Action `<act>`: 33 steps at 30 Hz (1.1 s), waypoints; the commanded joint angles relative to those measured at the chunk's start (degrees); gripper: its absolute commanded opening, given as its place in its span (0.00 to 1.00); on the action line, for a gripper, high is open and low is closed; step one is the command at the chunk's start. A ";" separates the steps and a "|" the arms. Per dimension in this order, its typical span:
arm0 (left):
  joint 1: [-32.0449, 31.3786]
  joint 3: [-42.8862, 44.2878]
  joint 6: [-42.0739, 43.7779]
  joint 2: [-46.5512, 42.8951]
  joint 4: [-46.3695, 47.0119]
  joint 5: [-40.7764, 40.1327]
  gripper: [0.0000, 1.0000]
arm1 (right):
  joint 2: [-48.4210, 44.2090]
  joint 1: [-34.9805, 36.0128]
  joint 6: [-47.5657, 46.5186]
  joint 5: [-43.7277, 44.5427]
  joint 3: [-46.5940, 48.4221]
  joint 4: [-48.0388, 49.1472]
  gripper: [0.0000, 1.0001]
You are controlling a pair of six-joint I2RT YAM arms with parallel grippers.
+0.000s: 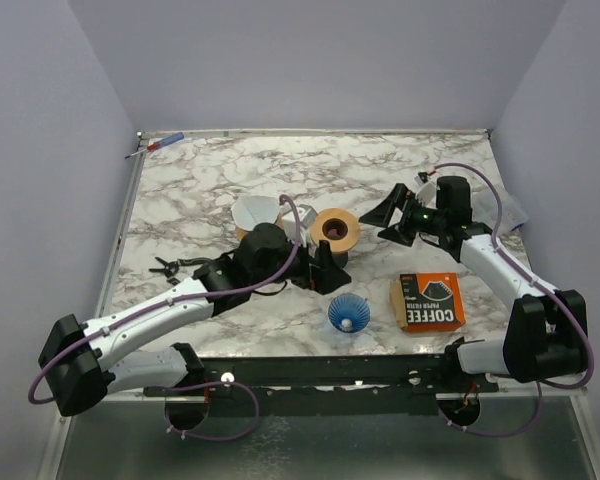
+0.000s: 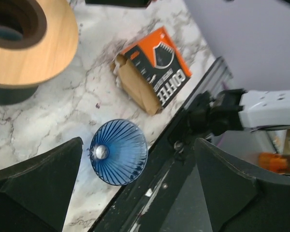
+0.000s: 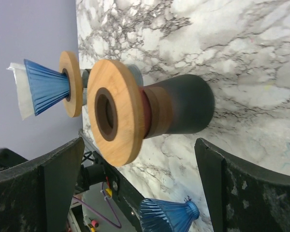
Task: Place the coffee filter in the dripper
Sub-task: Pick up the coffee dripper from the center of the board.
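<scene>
An orange and black coffee filter box [image 1: 427,302] lies near the front right, and brown coffee filter edges [image 2: 135,92] show at its open end. A bare blue dripper [image 1: 348,312] [image 2: 118,152] [image 3: 166,215] stands mouth up just left of the box. A second blue dripper [image 3: 46,87] sits in a wooden ring and holds a white filter [image 1: 255,213]. My left gripper [image 1: 322,272] [image 2: 135,193] hangs open above the bare dripper, holding nothing. My right gripper [image 1: 390,222] [image 3: 145,193] is open and empty, facing the wooden-topped stand [image 1: 335,230] [image 3: 135,116].
A red and blue screwdriver [image 1: 165,143] lies at the back left corner. A small black object [image 1: 170,267] sits by the left arm. Something white [image 1: 515,210] lies at the right edge behind the right arm. The black front rail [image 2: 150,188] runs close to the bare dripper.
</scene>
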 commanded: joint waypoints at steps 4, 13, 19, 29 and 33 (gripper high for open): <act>-11.49 4.21 8.32 7.64 -10.32 -20.16 0.98 | -1.01 -4.21 -1.14 -3.17 -3.05 -0.93 1.00; -15.34 7.63 9.97 16.71 -15.59 -27.03 0.87 | -0.50 -5.23 -1.55 -3.48 -3.08 -1.29 0.99; -15.59 9.94 7.23 23.42 -16.89 -27.56 0.73 | -0.17 -5.46 -1.24 -3.92 -2.66 -1.13 0.99; -15.91 10.58 5.79 29.37 -16.86 -26.11 0.40 | 0.12 -5.63 -1.49 -3.93 -1.94 -1.56 0.99; -15.92 10.93 5.87 29.40 -16.82 -25.95 0.30 | 0.22 -5.65 -1.49 -4.02 -1.68 -1.65 0.99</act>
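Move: The empty blue dripper stands cone-up below the left gripper, about 19 cm down, some 4 cm back and 4 cm to its right. The carafe topped with a wooden ring is about 10 cm ahead of the left gripper, hardly to either side, its middle 16 cm lower. The coffee filter box lies roughly 23 cm to its right and 1 cm back, on the table. From the right gripper the dripper is about 18 cm back, 9 cm left and 13 cm below. Bring the left gripper down about 18 cm onto the near-left part of the empty dripper's rim, easing 1 to 2 cm back and right early on. Tip the fingers some 40 degrees further downward on the way, and narrow them from wide open to about a third so they straddle the rim, one inside and one outside. Let the right gripper, kept open, draw off 2.5 cm to the right and slightly down, away from the carafe, then hold it there. ##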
